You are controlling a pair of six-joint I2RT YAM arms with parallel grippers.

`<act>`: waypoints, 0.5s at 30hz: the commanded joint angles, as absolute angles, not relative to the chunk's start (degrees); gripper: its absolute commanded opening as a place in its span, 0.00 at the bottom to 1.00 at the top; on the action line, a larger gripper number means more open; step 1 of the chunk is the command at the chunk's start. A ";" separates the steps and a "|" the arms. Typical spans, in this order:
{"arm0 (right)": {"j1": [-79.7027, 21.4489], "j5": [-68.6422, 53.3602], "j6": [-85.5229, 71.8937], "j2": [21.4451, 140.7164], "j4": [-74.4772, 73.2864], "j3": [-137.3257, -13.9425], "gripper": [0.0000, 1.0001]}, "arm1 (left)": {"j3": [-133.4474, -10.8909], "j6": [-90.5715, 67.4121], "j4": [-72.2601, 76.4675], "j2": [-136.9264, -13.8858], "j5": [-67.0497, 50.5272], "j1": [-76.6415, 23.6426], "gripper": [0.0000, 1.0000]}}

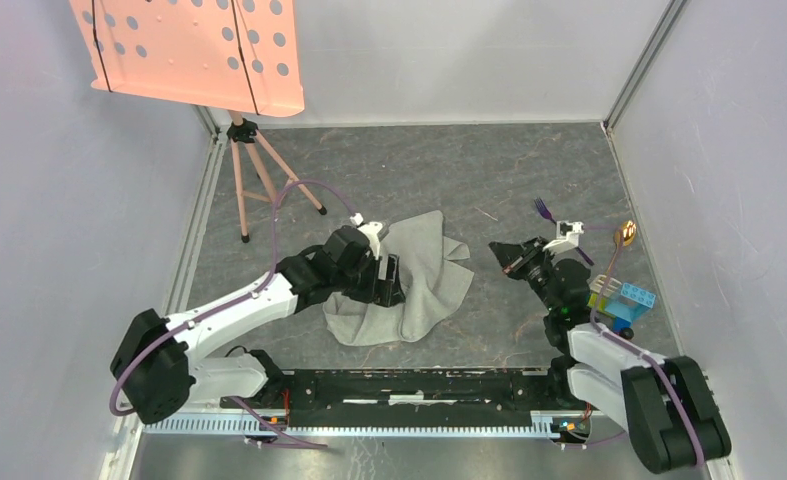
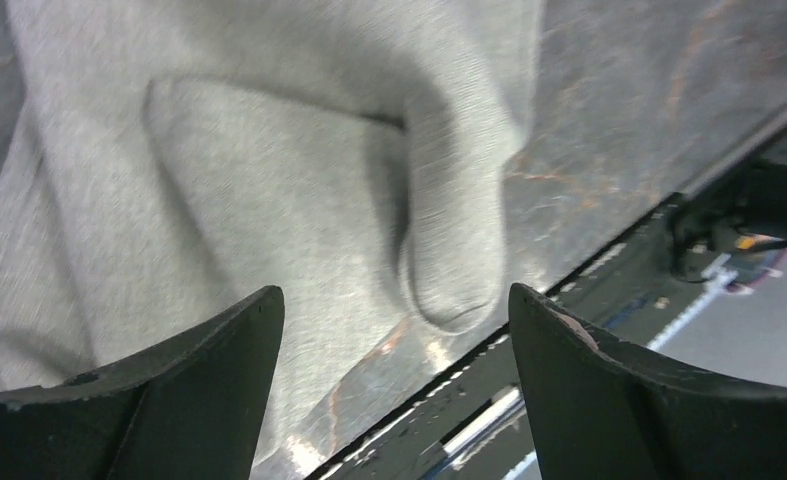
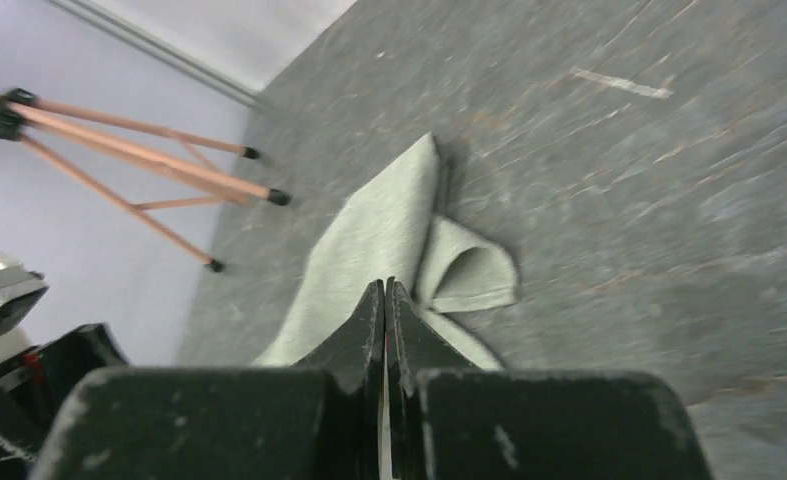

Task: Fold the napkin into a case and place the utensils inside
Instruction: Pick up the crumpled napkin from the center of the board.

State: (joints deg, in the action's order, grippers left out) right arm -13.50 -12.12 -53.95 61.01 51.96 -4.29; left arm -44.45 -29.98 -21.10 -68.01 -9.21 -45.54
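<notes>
The light grey napkin (image 1: 424,270) lies rumpled on the dark floor, one edge rolled over itself (image 2: 269,180). My left gripper (image 1: 389,280) hangs over the napkin's left part, open, with nothing between its fingers (image 2: 199,390). Just right of the cloth my right gripper (image 1: 497,250) is shut on nothing, its tips (image 3: 384,290) pointing at the napkin's folded corner (image 3: 469,275). The purple fork (image 1: 542,210) lies behind the right gripper. The spoon (image 1: 626,233) with its gold bowl lies further right. Neither utensil touches the cloth.
Colourful toy blocks (image 1: 621,300) sit by the right arm. A salmon-pink perforated panel (image 1: 194,50) stands on a tripod (image 1: 254,170) at the back left. Grey walls close in three sides. The arms' base rail (image 1: 419,385) runs along the near edge.
</notes>
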 commanded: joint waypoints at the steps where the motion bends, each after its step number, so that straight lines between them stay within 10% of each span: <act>1: -11.74 -13.99 -35.32 56.11 30.71 -10.64 0.03 | -43.61 -32.45 -24.59 -69.32 1.09 -46.40 0.88; 6: -12.33 -23.61 -26.34 60.09 22.44 -14.35 0.51 | -48.86 -32.17 -29.49 -77.64 6.81 -46.35 0.80; 15: -29.65 1.24 -12.50 77.38 -6.35 -35.34 0.79 | -53.23 -31.00 -30.09 -88.72 10.96 -46.41 0.59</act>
State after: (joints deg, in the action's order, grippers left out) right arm -22.33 -13.43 -21.06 73.87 7.70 -26.92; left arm -51.42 -30.63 -29.93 -87.57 8.23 -46.15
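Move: The napkin's middle lies almost straight under the left hand, perhaps 1 cm to its right and 11 cm below; the napkin's right-hand flap is some 13 cm right and 6 cm ahead. From the right hand the napkin's middle is about 17 cm left, 8 cm back and 12 cm down, with the flap 6 cm left and 1 cm back. The fork lies about 15 cm to the right hand's right and 1 cm ahead. Both hands drop about 8 cm towards the napkin, drifting left; the right opens and tips down, the left narrows. ##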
